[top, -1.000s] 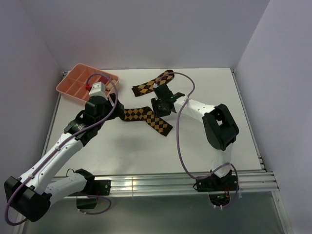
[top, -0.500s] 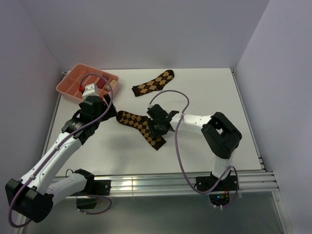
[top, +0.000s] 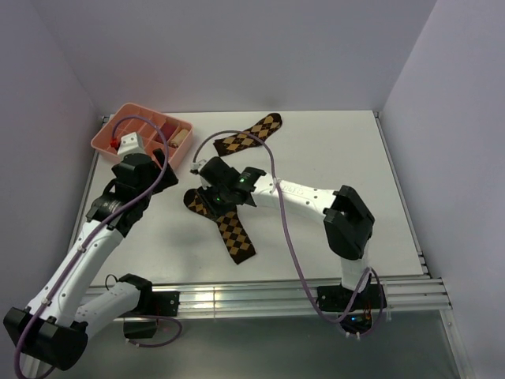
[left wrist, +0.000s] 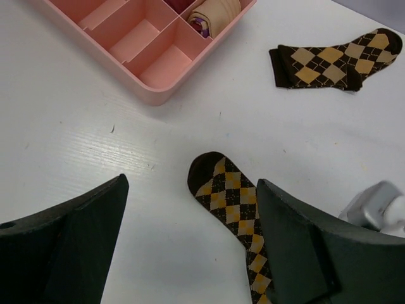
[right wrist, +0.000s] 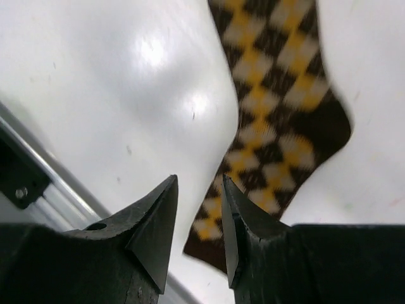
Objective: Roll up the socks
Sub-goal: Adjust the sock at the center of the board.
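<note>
Two dark brown argyle socks lie flat on the white table. The far sock (top: 251,134) (left wrist: 335,60) rests near the back. The near sock (top: 229,233) (left wrist: 231,196) (right wrist: 272,95) runs from its dark toe at the left down toward the near edge. My right gripper (top: 208,200) (right wrist: 199,180) hangs over this sock with a narrow gap between its jaws. Table and sock show through the gap, and nothing is pinched. My left gripper (top: 158,167) (left wrist: 193,183) stands wide open and empty, left of the toe and apart from it.
A pink compartment tray (top: 101,142) (left wrist: 158,95) stands at the back left, just behind the left arm, with a beige roll (left wrist: 215,12) in one cell. The aluminium rail (right wrist: 25,177) edges the table's near side. White walls close in left, back and right.
The near sock's cuff end has swung from the right toward the near edge while its toe stayed put. My right gripper swept left across it. My left gripper drew back left and opened wider.
</note>
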`<state>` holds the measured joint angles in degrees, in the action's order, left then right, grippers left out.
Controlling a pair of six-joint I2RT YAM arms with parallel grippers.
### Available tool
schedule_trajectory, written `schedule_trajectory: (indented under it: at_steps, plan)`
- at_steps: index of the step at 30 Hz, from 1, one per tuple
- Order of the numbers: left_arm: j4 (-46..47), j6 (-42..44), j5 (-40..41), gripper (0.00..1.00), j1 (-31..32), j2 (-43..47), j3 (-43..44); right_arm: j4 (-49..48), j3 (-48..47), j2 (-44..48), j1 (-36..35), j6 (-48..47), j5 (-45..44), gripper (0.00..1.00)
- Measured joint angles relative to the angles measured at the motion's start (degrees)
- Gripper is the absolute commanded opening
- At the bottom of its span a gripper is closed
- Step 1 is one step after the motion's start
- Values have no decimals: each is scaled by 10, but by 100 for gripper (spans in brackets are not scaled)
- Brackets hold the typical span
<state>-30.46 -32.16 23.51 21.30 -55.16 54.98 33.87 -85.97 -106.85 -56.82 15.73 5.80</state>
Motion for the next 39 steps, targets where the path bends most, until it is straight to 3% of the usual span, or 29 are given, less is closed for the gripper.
schedule_trajectory:
  at_steps: [7,14,21,32,39]
  plan:
    - [-30,-1,2,88,-6,21,10,-29,-124,-117,17,-65,-3,41]
    - [-56,-3,2,88,-6,38,14,-59,-143,-219,32,-70,-14,40]
    - [-71,-5,2,88,-7,51,14,-135,-104,-210,76,-3,-27,40]
    - [-53,-9,-30,88,-8,30,13,-156,12,-130,244,129,-70,40]
    - [-14,-13,-63,88,-8,-4,6,-143,74,-17,240,138,-75,40]
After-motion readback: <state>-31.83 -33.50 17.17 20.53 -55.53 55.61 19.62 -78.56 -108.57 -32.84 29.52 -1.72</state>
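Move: The sock lies flat, its middle almost under the right gripper: about 2 cm ahead, 1 cm to the right and some 10 cm below. Its foot part is farther out, about 7 cm ahead and 4 cm to the left. The other sock lies roughly 34 cm ahead and 9 cm to the right. From the left gripper, the first sock's middle is some 6 cm back, 14 cm to the right and 22 cm below. Bring the right gripper forward and a little left, then down about 8 cm onto the sock's foot, fingers kept partly open. Staying low, sweep right and forward some 20 cm, dragging the foot along while the hand turns about 40 degrees clockwise, then lift about 5 cm clear. Let the left gripper, empty and open, ease back 2–3 cm and return forward and right. ##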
